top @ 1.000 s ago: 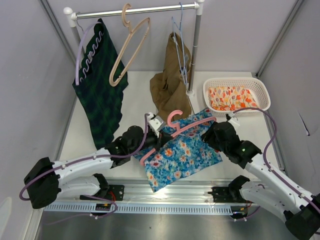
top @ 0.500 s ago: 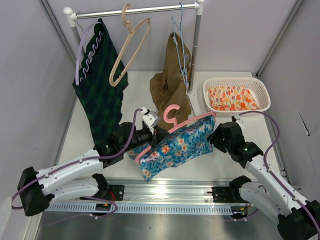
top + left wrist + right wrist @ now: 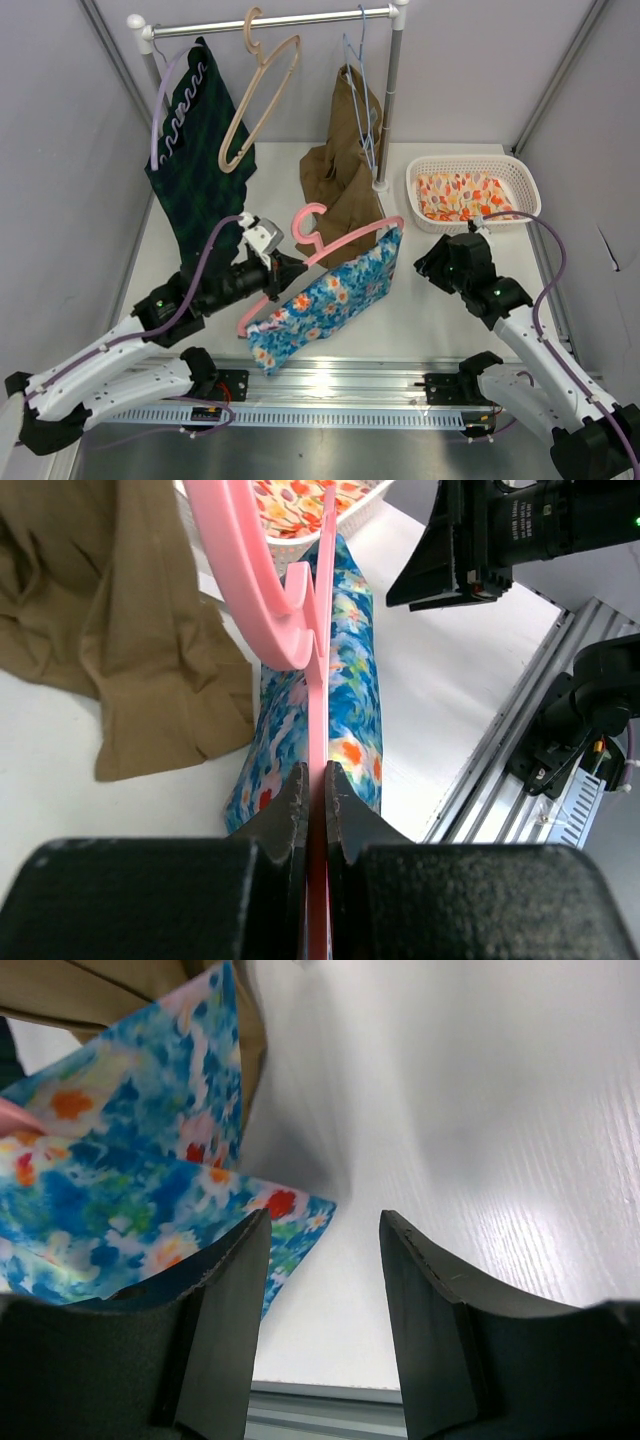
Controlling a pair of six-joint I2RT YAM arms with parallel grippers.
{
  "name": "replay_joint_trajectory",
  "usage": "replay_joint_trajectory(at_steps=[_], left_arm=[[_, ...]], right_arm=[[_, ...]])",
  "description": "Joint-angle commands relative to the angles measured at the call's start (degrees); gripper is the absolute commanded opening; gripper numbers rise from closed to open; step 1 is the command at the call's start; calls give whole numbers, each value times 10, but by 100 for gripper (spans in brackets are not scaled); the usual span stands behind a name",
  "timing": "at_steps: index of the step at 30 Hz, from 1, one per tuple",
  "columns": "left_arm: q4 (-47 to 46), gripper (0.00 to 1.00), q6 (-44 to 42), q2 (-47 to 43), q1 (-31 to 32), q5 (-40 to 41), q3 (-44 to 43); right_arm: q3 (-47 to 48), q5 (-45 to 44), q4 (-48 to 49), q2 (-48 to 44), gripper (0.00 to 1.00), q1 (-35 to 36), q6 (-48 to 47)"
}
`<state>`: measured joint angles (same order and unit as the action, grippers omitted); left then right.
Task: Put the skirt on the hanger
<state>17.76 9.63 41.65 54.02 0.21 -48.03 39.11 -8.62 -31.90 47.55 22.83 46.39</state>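
Note:
A pink hanger (image 3: 345,243) slants up from lower left to upper right above the table, with a blue floral skirt (image 3: 320,305) draped over its bar and hanging below it. My left gripper (image 3: 283,270) is shut on the hanger's bar near the hook. In the left wrist view the pink hanger (image 3: 322,630) runs straight out from between the jaws of the left gripper (image 3: 316,772), with the skirt (image 3: 355,720) below. My right gripper (image 3: 430,262) stands open just right of the skirt and holds nothing. In the right wrist view the right gripper (image 3: 322,1222) has a corner of the skirt (image 3: 120,1180) beside its left finger.
A clothes rail (image 3: 270,20) at the back carries a dark green garment (image 3: 200,190), a bare beige hanger (image 3: 262,95) and a brown garment (image 3: 345,170). A white basket (image 3: 470,165) with orange patterned cloth sits at the back right. The metal base rail (image 3: 330,385) runs along the near edge.
The left arm has lifted the hanger and skirt up off the table and carried them left. The right gripper has come away from the skirt's right edge.

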Motion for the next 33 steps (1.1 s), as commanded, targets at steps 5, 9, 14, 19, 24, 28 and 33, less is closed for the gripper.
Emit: replay_joint_trajectory(at_steps=[5,9,14,19,24,28,33], left_arm=[[126,0,27,-55,4,68,-84],[188,0,37,-64,4,87,-123],[268,0,49,-75,4,130,-164],[260,0,41,-45,4,166,-220],[257,0,41,43,4,253,-295],[257,0,39,99,3,300,-343],[238,0,11,171,4,347,-416]], right_arm=[[55,0,4,-2,53,-3,-15],[66,1,5,6,53,-2,-16],[69,4,4,10,53,-3,-17],[71,11,10,17,54,-3,-17],[87,19,11,31,54,-3,-25],[101,20,7,35,54,-3,-34],[119,25,2,40,54,-3,-42]])
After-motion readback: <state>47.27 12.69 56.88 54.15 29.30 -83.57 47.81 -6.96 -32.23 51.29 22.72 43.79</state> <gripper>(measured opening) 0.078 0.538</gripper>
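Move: The left hand already holds the pink hanger and blue skirt; the free stretch of rail it is bound for lies about 36 cm ahead, level sideways and some 32 cm up. The beige hanger hangs roughly 33 cm ahead, 10 left, 18 up; the blue hanger 33 ahead, 13 right, 18 up. From the right hand, that rail spot is about 29 cm ahead, 24 left and 46 up. Left hand swings the pinched hanger about 9 cm left, then up and forward, turning counter-clockwise; empty right hand rises. ##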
